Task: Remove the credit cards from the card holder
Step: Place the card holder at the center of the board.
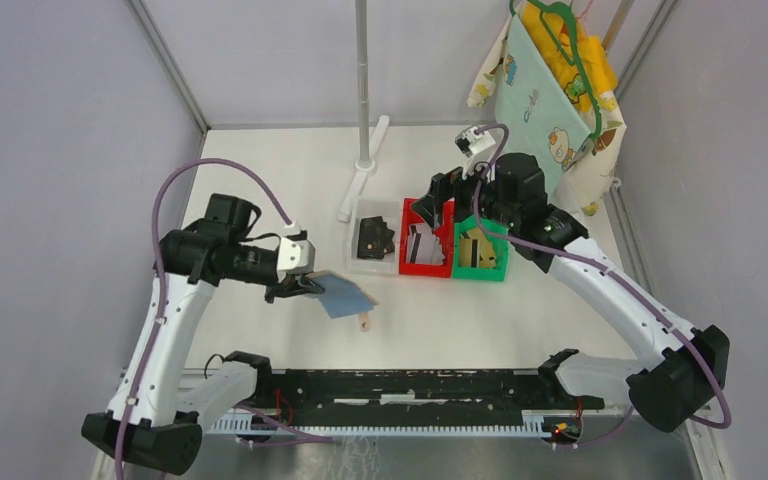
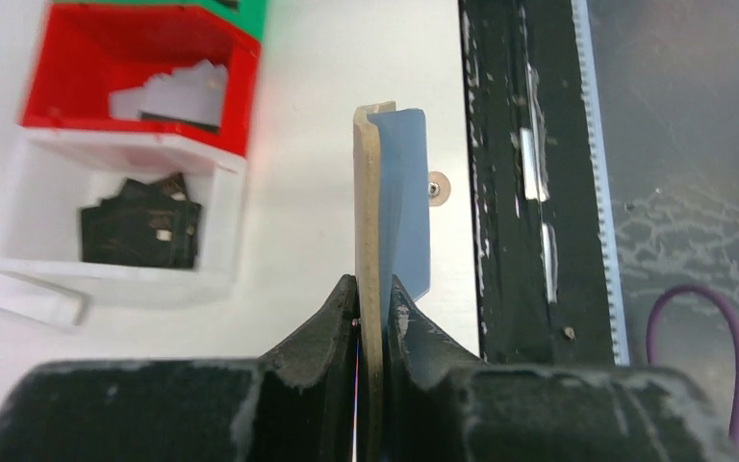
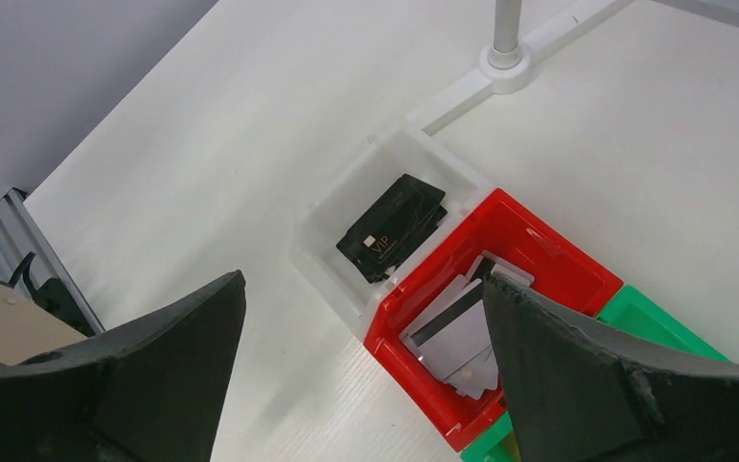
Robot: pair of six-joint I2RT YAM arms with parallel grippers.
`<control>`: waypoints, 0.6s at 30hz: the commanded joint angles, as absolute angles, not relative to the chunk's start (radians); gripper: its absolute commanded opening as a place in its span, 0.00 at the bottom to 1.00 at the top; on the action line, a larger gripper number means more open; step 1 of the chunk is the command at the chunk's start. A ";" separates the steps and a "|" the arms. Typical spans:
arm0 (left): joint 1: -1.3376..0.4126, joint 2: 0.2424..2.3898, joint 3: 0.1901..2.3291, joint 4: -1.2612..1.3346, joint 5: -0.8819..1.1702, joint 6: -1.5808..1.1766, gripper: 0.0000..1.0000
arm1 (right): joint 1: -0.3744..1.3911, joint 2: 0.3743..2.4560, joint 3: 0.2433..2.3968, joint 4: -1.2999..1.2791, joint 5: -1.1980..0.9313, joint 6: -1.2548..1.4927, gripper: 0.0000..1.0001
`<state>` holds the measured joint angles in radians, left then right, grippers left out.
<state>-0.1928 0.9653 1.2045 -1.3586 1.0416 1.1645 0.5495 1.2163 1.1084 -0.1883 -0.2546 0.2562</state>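
The card holder (image 1: 345, 295) is tan outside and pale blue inside, and my left gripper (image 1: 305, 285) is shut on it above the table's left middle. The left wrist view has the card holder (image 2: 385, 212) edge-on, pinched in the left gripper (image 2: 373, 298); no card shows in it. My right gripper (image 1: 440, 200) hangs open over the bins with nothing between its fingers (image 3: 539, 366). Black credit cards (image 3: 392, 228) lie in the white bin (image 3: 332, 207). Silver-grey cards (image 3: 452, 332) lie in the red bin (image 3: 539, 241). Gold cards (image 1: 477, 250) lie in the green bin (image 1: 500, 268).
A metal pole on a white foot (image 1: 363, 150) stands behind the bins. A cloth bag on a green hanger (image 1: 550, 90) hangs at the back right. A black rail (image 1: 410, 385) runs along the near edge. The holder's small tan snap tab (image 1: 365, 321) points toward the rail.
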 commanded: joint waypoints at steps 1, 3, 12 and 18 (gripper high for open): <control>-0.207 1.079 1.152 -1.465 0.916 1.418 0.02 | 0.548 1.193 1.071 -0.174 -0.273 0.270 0.98; -0.210 1.117 1.117 -1.451 0.854 1.461 0.02 | 0.549 1.177 1.045 -0.169 -0.264 0.282 0.98; -0.222 1.204 0.940 -0.920 0.448 1.288 0.07 | 0.543 1.117 0.964 -0.170 -0.133 0.305 0.98; -0.225 1.218 0.799 -0.582 0.217 1.204 0.08 | 0.519 1.076 0.932 -0.173 -0.081 0.328 0.98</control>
<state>-0.2207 1.2114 0.8555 -0.8726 0.4072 1.2716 0.5354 1.1187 0.9451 -0.2054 -0.1413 0.3004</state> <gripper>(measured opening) 0.185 0.979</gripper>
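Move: My left hand holds the card holder above the bare patch of board where it is headed, about 9 cm farther forward, 7 cm to the left and roughly 25 cm below. From that hand the white box of black cards lies some 18 cm ahead, 9 cm to the right and 23 cm down. The red box is level with the white one, 20 cm to the right. From my right hand, that patch is about 9 cm back, 28 cm left and 27 cm below. I swing my left hand down about 17 cm towards the bare board, at first nearly straight down, then curving forward about 10 cm and left. My wrist tips some 35 degrees, so the fingers go from slanting rightwards to pointing steeply down, still pinching the card holder. Meanwhile my empty, wide-open right hand sinks about 5 cm and drifts right over the boxes. ##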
